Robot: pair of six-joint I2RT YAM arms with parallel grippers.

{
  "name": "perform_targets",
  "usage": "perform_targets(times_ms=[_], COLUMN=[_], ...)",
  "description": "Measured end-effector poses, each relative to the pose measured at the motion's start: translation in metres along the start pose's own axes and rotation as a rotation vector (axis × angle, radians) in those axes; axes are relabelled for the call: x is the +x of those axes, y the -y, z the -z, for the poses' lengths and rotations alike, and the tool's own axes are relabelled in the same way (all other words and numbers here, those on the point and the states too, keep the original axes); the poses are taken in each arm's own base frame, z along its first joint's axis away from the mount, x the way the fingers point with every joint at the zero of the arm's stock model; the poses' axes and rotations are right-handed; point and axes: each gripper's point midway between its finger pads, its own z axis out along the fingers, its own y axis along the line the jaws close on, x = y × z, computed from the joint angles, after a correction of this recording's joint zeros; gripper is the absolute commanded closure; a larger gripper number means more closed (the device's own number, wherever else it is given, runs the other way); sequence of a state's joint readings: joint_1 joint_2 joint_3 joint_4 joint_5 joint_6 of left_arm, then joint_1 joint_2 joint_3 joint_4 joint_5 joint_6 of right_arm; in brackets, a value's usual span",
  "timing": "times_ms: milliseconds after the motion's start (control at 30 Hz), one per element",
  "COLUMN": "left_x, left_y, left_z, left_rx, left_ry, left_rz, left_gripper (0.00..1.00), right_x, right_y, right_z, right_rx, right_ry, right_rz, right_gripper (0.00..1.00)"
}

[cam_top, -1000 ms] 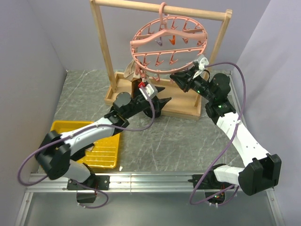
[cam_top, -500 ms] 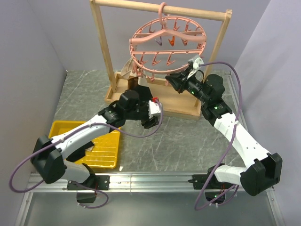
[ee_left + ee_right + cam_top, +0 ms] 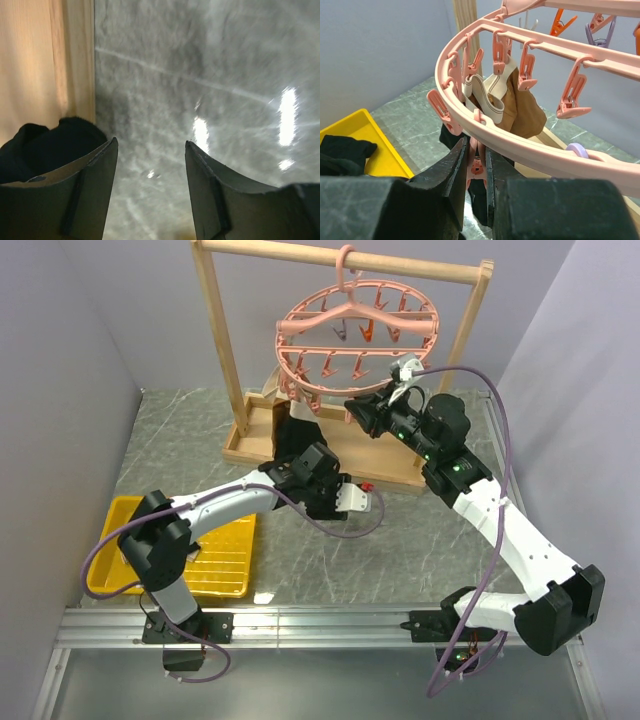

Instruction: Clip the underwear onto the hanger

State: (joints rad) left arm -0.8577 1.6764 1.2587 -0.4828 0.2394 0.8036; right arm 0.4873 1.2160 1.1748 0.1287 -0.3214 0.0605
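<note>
The pink hanger (image 3: 358,335) hangs by its hook from the wooden frame's top bar; its ring (image 3: 530,150) crosses the right wrist view. My right gripper (image 3: 476,146) (image 3: 356,412) is under the ring's near edge, shut on a pink clip peg (image 3: 478,167). The underwear's black cloth (image 3: 481,202) hangs to the left of that peg and shows behind the ring (image 3: 296,430). My left gripper (image 3: 150,142) (image 3: 325,502) is low over the grey table, open and empty, with black cloth (image 3: 47,142) just beside its left finger.
A brown-and-cream garment (image 3: 515,107) is clipped to the ring's far pegs. The pale wooden frame's base (image 3: 45,60) (image 3: 390,475) lies just beyond my left gripper. A yellow tray (image 3: 225,570) holding dark cloth (image 3: 342,150) sits at the front left.
My left arm has pulled back from under the hanger and swung down toward the table, jaws still open. The right gripper shifted left along the ring, holding the peg.
</note>
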Motion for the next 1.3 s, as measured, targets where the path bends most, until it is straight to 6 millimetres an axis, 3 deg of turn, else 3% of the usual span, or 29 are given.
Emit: perform_targets(times_ms=[200, 567, 1033, 1300], left_x=[0.01, -0.014, 0.041, 0.039], left_y=[-0.009, -0.053, -0.142, -0.156], left_z=[-0.003, -0.016, -0.019, -0.014], left_rx=[0.0, -0.104, -0.363, -0.399], left_ry=[-0.116, -0.242, -0.42, -0.439], left_rz=[-0.158, -0.281, -0.196, -0.184], left_gripper=[0.39, 0.4, 0.4, 0.4], right_x=[-0.004, 0.002, 0.002, 0.001], right_y=[-0.008, -0.011, -0.011, -0.01], right_z=[-0.004, -0.011, -0.011, -0.011], right_rx=[0.013, 0.072, 0.083, 0.085], right_ry=[-0.016, -0.051, -0.051, -0.049], right_rz=[0.005, 0.068, 0.099, 0.11], right_gripper=[1.0, 1.0, 1.0, 1.0])
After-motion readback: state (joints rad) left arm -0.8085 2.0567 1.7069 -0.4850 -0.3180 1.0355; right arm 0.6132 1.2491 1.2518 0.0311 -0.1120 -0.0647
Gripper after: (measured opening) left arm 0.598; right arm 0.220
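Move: Ahead and to the left of the left hand hangs the black underwear, its middle about 12 cm farther out, 9 cm left and some 7 cm higher. The clip pinched by the right hand is roughly 13 cm ahead of the left hand, 3 cm right and 25 cm up. From the right hand the black underwear is about 12 cm left, level in reach and 18 cm below; the brown underwear is some 6 cm ahead of that hand, 12 cm left and 10 cm lower. Swinging in low beneath the hanger, the open left hand goes forward about 16 cm towards the hanging black underwear, while its wrist turns some 35 degrees so the fingers end up aiming forward and down rather than down to the right. The right hand keeps its pinch on the rim clip, eases about 1.5 cm left early on, rolls slightly and then holds. ##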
